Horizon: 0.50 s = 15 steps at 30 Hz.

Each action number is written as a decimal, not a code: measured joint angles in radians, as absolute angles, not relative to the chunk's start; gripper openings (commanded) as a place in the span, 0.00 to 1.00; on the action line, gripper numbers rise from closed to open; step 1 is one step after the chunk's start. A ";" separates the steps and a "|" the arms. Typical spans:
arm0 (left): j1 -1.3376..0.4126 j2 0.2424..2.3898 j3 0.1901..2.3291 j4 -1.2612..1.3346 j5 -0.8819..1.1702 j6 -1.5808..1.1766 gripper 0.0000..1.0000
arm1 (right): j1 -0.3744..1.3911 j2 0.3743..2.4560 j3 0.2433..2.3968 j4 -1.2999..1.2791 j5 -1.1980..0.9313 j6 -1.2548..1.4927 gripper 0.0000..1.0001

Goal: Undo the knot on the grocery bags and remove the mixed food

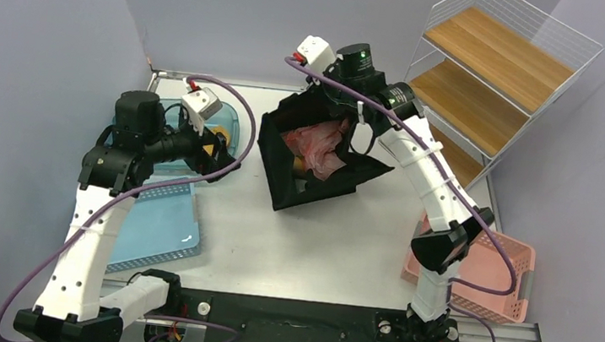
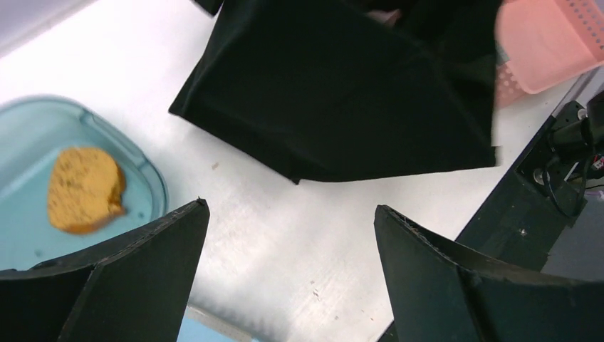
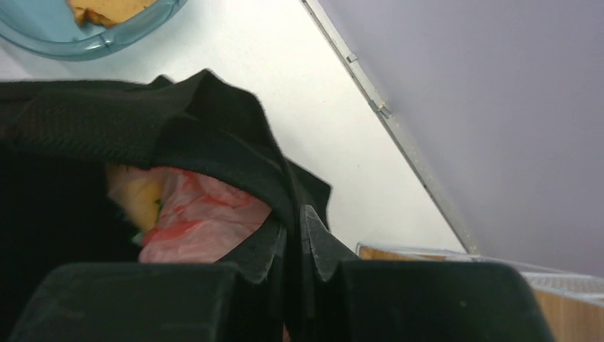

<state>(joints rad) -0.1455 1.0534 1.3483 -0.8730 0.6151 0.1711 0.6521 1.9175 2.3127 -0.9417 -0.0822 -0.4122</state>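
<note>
A pink grocery bag [image 1: 319,146] lies crumpled inside a stiff black tote [image 1: 314,185] in the middle of the table. My right gripper [image 3: 292,217] is shut on the tote's far fabric rim [image 3: 214,135], and the same gripper [image 1: 341,107] shows from above at that edge. Pink plastic [image 3: 203,221] sits just left of the fingers, with something yellow [image 3: 135,196] beside it. I cannot make out the knot. My left gripper [image 2: 292,210] hangs open over bare table, left of the tote [image 2: 342,92], with nothing between its fingers. From above, that gripper [image 1: 228,161] is near the dish.
A teal dish [image 1: 232,121] holding a brown bread-like piece [image 2: 85,189] sits at the back left. A blue tray [image 1: 158,224] lies at the near left. A pink basket [image 1: 495,280] stands at the near right, a wire rack with wooden shelves [image 1: 496,68] at the back right.
</note>
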 measured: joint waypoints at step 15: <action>-0.724 0.996 1.389 -0.780 0.592 0.506 0.40 | 0.627 1.718 1.929 -0.883 -0.094 -0.187 0.00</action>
<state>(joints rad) -0.7238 0.9962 1.3891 -0.7803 0.5919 0.5064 0.6270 1.7176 1.9285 -0.8829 -0.0940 -0.1867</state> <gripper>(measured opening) 0.492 0.029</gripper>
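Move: My right hand already pinches the black grocery bag's rim; the bag's middle is roughly 5 cm back from it, level sideways and 12 cm below, with the pink plastic bag inside some 6 cm back, 2 cm left and 17 cm down. From my empty left hand, the grocery bag's middle lies about 9 cm ahead, 19 cm right and 12 cm below. The yellow food in the teal tub is about 20 cm ahead of that hand, 6 cm left and 28 cm down. Keeping the bag rim shut in my right fingers, I draw it back and a little left about 5 cm, then lower it about as far, the fingers tipping further down. Meanwhile my left hand rises, swings back and right some 15 cm around the bag's near-left side, turning roughly 40 degrees clockwise and levelling its fingers as they close to about half open, touching nothing. ##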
